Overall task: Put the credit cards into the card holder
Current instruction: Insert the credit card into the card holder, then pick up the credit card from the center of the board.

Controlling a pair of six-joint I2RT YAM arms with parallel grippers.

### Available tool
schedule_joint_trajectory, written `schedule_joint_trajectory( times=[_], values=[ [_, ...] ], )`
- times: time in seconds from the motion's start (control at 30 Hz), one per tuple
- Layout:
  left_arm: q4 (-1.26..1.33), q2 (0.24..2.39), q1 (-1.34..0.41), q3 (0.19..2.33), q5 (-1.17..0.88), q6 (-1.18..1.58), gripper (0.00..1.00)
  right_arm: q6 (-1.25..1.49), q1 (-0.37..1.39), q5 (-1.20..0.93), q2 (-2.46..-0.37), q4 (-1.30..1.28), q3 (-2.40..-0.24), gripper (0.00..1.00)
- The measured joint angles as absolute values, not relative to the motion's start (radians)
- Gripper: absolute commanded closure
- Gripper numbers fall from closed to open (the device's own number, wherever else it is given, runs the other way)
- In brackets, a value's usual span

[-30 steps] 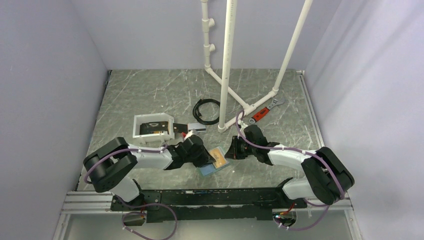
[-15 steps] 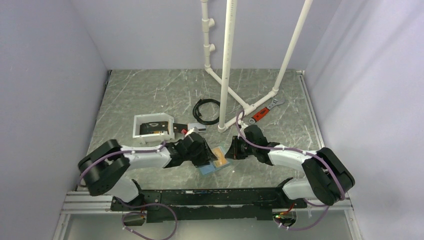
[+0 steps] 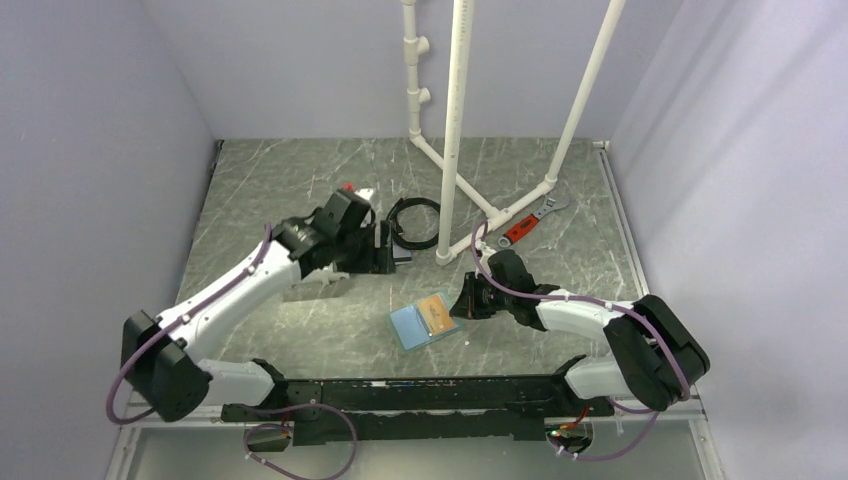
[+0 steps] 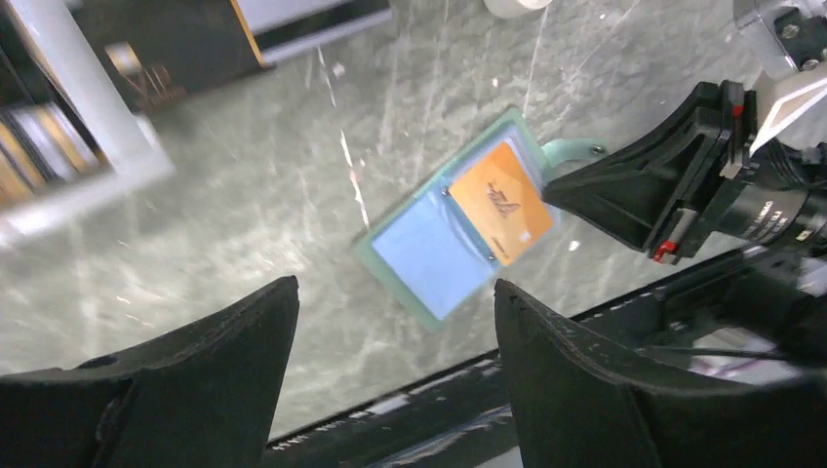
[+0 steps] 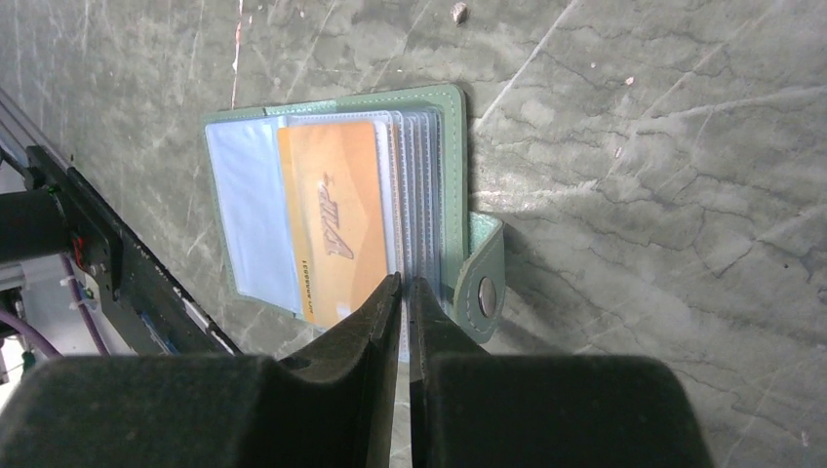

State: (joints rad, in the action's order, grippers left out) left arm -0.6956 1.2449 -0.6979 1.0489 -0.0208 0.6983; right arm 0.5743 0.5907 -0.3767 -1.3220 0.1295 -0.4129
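Note:
The card holder (image 3: pixel 418 324) lies open on the table, grey-green outside with light blue faces, also seen in the left wrist view (image 4: pixel 439 249) and the right wrist view (image 5: pixel 244 214). One orange credit card (image 5: pixel 336 214) lies on its clear sleeves (image 4: pixel 502 200). My right gripper (image 5: pixel 405 285) is shut on the edge of those sleeves, beside the snap tab (image 5: pixel 485 292). My left gripper (image 4: pixel 395 292) hangs open and empty, well back-left of the holder, over the table beside the white tray (image 4: pixel 93 136). Blurred dark and tan cards (image 4: pixel 34 146) show in that tray. In the top view my left gripper (image 3: pixel 384 254) hides most of it.
A black cable coil (image 3: pixel 412 221) lies behind the holder. White PVC pipes (image 3: pixel 455 150) stand at the back, with a red-handled wrench (image 3: pixel 522 228) beside them. A black rail (image 3: pixel 420 395) runs along the near edge. Grey walls close in on both sides.
My left gripper has opened, left the orange card on the holder and swung back and left towards the tray. The right gripper has stayed shut on the holder.

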Motion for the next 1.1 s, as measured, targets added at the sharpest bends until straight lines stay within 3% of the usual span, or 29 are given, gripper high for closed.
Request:
schedule_joint_trajectory(
  times=[0.17, 0.47, 0.57, 0.83, 1.1],
  values=[
    [-0.863, 1.408, -0.669, 1.293, 0.006, 0.327, 0.19, 0.562, 0.591, -0.377, -1.316, 0.124, -0.413, 0.90],
    [-1.002, 1.707, -0.631, 1.414, 0.039, -0.252, 0.19, 0.550, 0.593, -0.395, -1.268, 0.102, -0.413, 0.90],
    [-1.007, 1.807, -0.594, 1.498, 0.033, -0.329, 0.01, 0.544, 0.593, -0.401, -1.240, 0.088, -0.410, 0.90],
    [-1.052, 1.981, -0.560, 1.628, 0.023, -0.407, 0.01, 0.539, 0.593, -0.403, -1.157, 0.048, -0.382, 0.90],
    [-1.073, 2.026, -0.561, 1.633, 0.031, -0.458, 0.01, 0.534, 0.593, -0.403, -1.150, 0.034, -0.379, 0.90]
  ],
)
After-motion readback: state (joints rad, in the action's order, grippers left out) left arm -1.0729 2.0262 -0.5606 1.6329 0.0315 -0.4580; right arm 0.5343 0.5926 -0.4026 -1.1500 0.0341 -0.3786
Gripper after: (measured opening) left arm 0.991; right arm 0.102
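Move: The black card lies flat on the table some 10 cm ahead of the left hand, 4 cm to its left and 15 cm below. At the same depth and height, the white card is 10 cm ahead and 3 cm right, and the tray 10 cm ahead and 17 cm left; the card holder is 5 cm back and 11 cm right. From the right hand the black card is about 13 cm ahead and 22 cm left. Left hand sweeps 10 cm forward and down over the black card, twisting clockwise, opening; right lifts 2 cm. ##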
